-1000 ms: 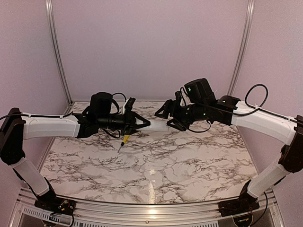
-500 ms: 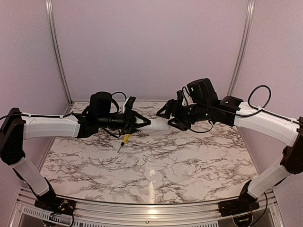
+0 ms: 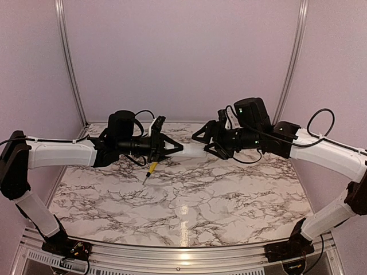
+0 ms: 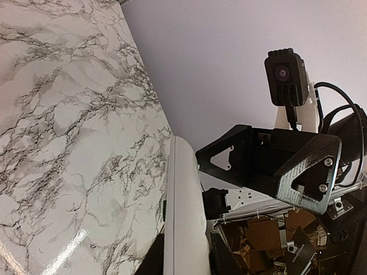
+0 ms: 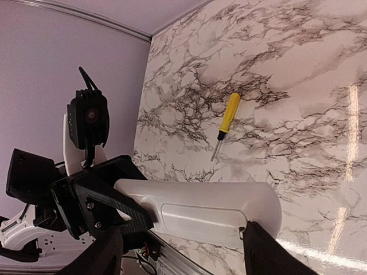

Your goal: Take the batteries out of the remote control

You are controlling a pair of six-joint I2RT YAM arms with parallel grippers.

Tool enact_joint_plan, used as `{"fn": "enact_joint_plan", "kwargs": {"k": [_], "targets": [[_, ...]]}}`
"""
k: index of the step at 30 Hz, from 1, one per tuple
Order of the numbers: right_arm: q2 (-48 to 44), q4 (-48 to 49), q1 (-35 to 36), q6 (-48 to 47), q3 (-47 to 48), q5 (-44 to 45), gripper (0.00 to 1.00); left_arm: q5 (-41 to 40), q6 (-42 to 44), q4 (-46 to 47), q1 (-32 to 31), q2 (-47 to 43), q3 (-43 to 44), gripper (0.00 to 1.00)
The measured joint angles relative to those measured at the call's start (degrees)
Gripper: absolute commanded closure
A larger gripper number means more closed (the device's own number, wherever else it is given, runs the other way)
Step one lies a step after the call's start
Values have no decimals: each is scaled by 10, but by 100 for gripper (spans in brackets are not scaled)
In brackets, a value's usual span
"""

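Observation:
The remote control (image 3: 192, 151) is a slim white bar held level above the table between the two arms. My left gripper (image 3: 172, 149) is shut on its left end; in the left wrist view the remote (image 4: 183, 212) runs out from between the jaws of my left gripper (image 4: 186, 259). My right gripper (image 3: 206, 143) stands open at the remote's other end. In the right wrist view the remote (image 5: 212, 209) shows a closed cover panel, and one fingertip (image 5: 258, 243) of my right gripper (image 5: 183, 245) touches its rim. The batteries are hidden.
A yellow-handled screwdriver (image 3: 151, 168) lies on the marble table (image 3: 189, 212) below the left gripper, also in the right wrist view as the screwdriver (image 5: 228, 120). Pale walls and metal posts close in the back and sides.
The right arm has shifted slightly to the right and its jaws have narrowed a little. The left gripper and the remote have stayed put.

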Motion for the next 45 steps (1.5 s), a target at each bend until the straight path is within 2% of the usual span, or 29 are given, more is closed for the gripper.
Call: {"fn": "enact_joint_plan", "kwargs": {"k": [9,26,45], "targets": [[-17,27,0,13,-19,-8,29,14,-2,20,3,0,-4,100],[-86,140,-1,45,-109,-34,28,59,-8,56,7,0,-6,100],[-118,229,-9,67,-148,-76,26,96,-26,122,16,-1,-14,100]]}}
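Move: The left gripper holds the remote control, with the battery cover about 8 cm to its right, 1 cm ahead and 1 cm lower. From the right hand that cover is roughly 3 cm to the left, 2 cm back and 2 cm below, one open fingertip at its outer edge. The screwdriver lies on the table, some 10 cm ahead of the left hand, 8 cm left of it and about 23 cm below. Keep the right fingers wide apart, one fingertip still against the outer edge of the battery cover, and lift that hand about 5 cm while drawing it 3 cm back, rolling it some 20 degrees so its fingers swing up towards level. Raise the left gripper with it by 3 to 4 cm and slightly back, holding the remote and turning its free end up and clockwise by nearly 10 degrees. ##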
